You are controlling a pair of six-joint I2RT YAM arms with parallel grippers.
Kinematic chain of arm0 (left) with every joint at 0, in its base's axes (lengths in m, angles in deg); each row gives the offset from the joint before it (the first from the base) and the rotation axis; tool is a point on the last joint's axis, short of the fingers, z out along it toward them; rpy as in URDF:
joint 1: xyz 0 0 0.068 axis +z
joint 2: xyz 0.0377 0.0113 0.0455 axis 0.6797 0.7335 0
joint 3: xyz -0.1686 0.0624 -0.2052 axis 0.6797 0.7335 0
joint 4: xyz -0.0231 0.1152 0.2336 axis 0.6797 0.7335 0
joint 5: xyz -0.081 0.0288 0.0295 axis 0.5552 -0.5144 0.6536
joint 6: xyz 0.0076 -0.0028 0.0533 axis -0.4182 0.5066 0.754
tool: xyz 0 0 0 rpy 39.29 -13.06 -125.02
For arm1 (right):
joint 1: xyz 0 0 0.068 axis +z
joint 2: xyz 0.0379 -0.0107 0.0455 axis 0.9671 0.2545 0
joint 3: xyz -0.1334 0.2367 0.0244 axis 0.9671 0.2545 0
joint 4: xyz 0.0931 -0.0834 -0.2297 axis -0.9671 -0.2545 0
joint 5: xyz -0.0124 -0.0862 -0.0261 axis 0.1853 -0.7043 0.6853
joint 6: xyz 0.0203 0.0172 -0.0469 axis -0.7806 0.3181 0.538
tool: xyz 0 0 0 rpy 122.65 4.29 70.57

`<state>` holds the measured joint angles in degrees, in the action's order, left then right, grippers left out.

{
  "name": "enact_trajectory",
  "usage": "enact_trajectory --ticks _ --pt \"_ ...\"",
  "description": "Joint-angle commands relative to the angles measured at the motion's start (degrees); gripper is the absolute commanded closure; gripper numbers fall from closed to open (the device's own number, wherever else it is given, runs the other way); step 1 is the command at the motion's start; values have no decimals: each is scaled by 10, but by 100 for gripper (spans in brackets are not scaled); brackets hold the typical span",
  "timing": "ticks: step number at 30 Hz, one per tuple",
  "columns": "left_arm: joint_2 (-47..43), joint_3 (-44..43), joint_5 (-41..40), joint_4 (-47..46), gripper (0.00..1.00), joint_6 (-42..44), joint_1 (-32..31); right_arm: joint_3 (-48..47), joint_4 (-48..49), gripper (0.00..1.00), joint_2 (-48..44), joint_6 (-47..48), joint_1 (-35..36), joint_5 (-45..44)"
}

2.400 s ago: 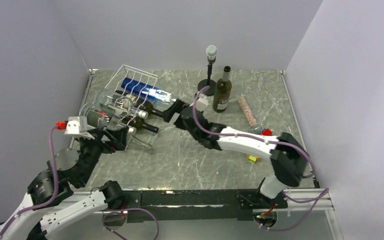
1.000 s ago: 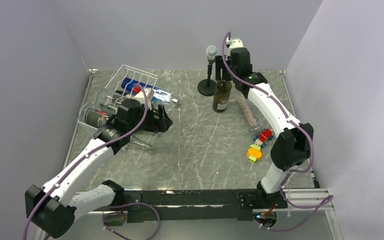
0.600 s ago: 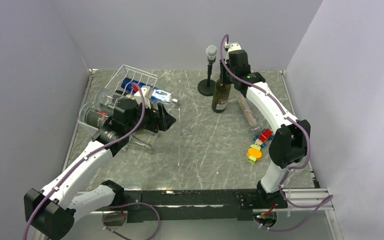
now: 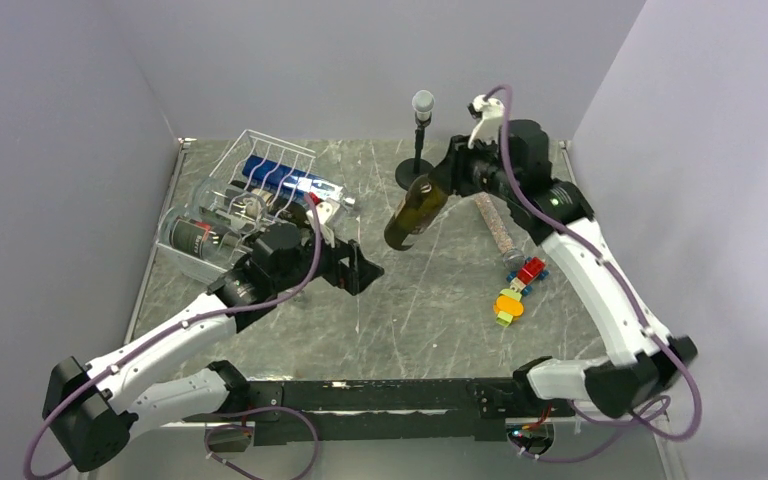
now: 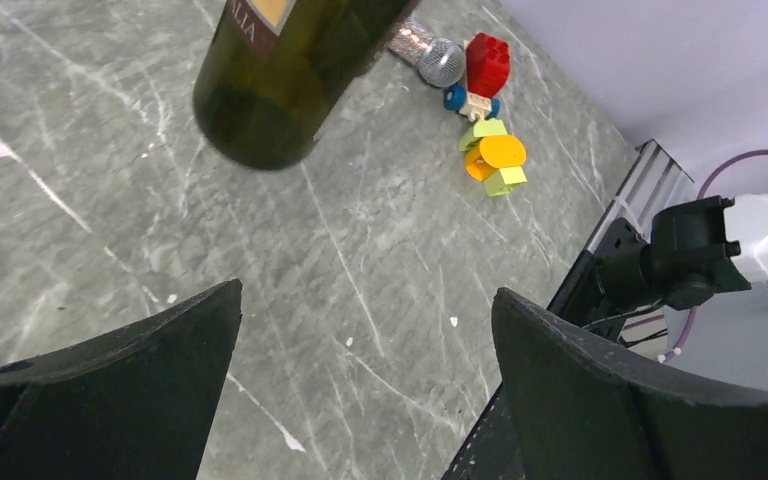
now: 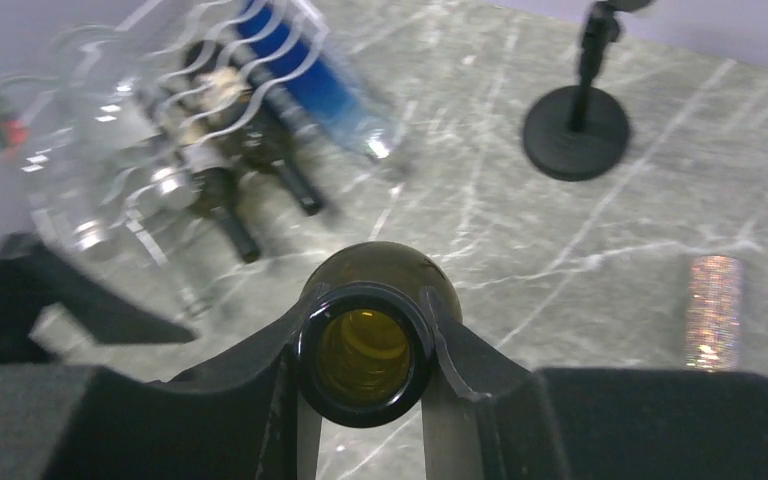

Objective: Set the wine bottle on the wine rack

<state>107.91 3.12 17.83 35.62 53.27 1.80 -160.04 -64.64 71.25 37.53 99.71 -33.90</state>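
A dark green wine bottle (image 4: 415,208) hangs tilted above the middle of the table, base pointing down-left. My right gripper (image 4: 449,176) is shut on its neck; in the right wrist view the open mouth of the bottle (image 6: 365,352) sits clamped between the two fingers (image 6: 260,370). The white wire wine rack (image 4: 272,158) stands at the back left and holds several lying bottles. My left gripper (image 4: 358,268) is open and well above the table, between the rack and the bottle. From the left wrist view the bottle's base (image 5: 280,80) floats ahead of the spread gripper (image 5: 365,300), which holds nothing.
A black microphone stand (image 4: 419,150) rises at the back centre. A glittery tube (image 4: 497,225) and a cluster of coloured toy blocks (image 4: 515,295) lie to the right. Clear bottles lie in the rack's left part. Grey walls close three sides.
My right gripper shut on the upright bottle's neck, lifted it and tilted it toward the left. My left arm reached farther right toward the table's middle, gripper still open.
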Motion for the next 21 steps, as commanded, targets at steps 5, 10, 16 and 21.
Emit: enact_trajectory --ticks 5,10,16,21 --pt "-17 113 -53 -228 1 85 -99 68 39 100 -122 -88 8 202" --pt "-11 172 -73 -317 1 115 -135 96 38 100 -146 -134 15 237" --pt "15 193 -123 -353 1 150 -165 170 103 100 -174 -183 16 303" --pt "31 192 -150 -349 1 190 -183 198 123 100 -180 -203 17 325"
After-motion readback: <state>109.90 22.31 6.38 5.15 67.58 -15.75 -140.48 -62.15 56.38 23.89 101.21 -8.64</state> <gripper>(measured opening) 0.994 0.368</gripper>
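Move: The wine bottle hangs by its neck in the right gripper, its middle about 12 cm below that hand, 4 cm left and 2 cm back. The left gripper, where the bottle goes, is roughly 13 cm back, 17 cm left and 10 cm below. From the open left gripper the bottle is some 11 cm ahead and 12 cm right. The microphone stand is about 25 cm ahead and 2 cm left of the right hand; the glitter microphone is 8 cm ahead, 18 cm right. Draw the right gripper back about 12 cm, drifting left, first rising slightly and then sinking, keeping its grip on the neck; turn it some 30 degrees, fingers tipping down and swinging counter-clockwise, so the bottle's base swings towards the left gripper. Meanwhile bring the left gripper down, back and right about 5 cm each, fingers wide open and levelling out, to straddle the lower body. ##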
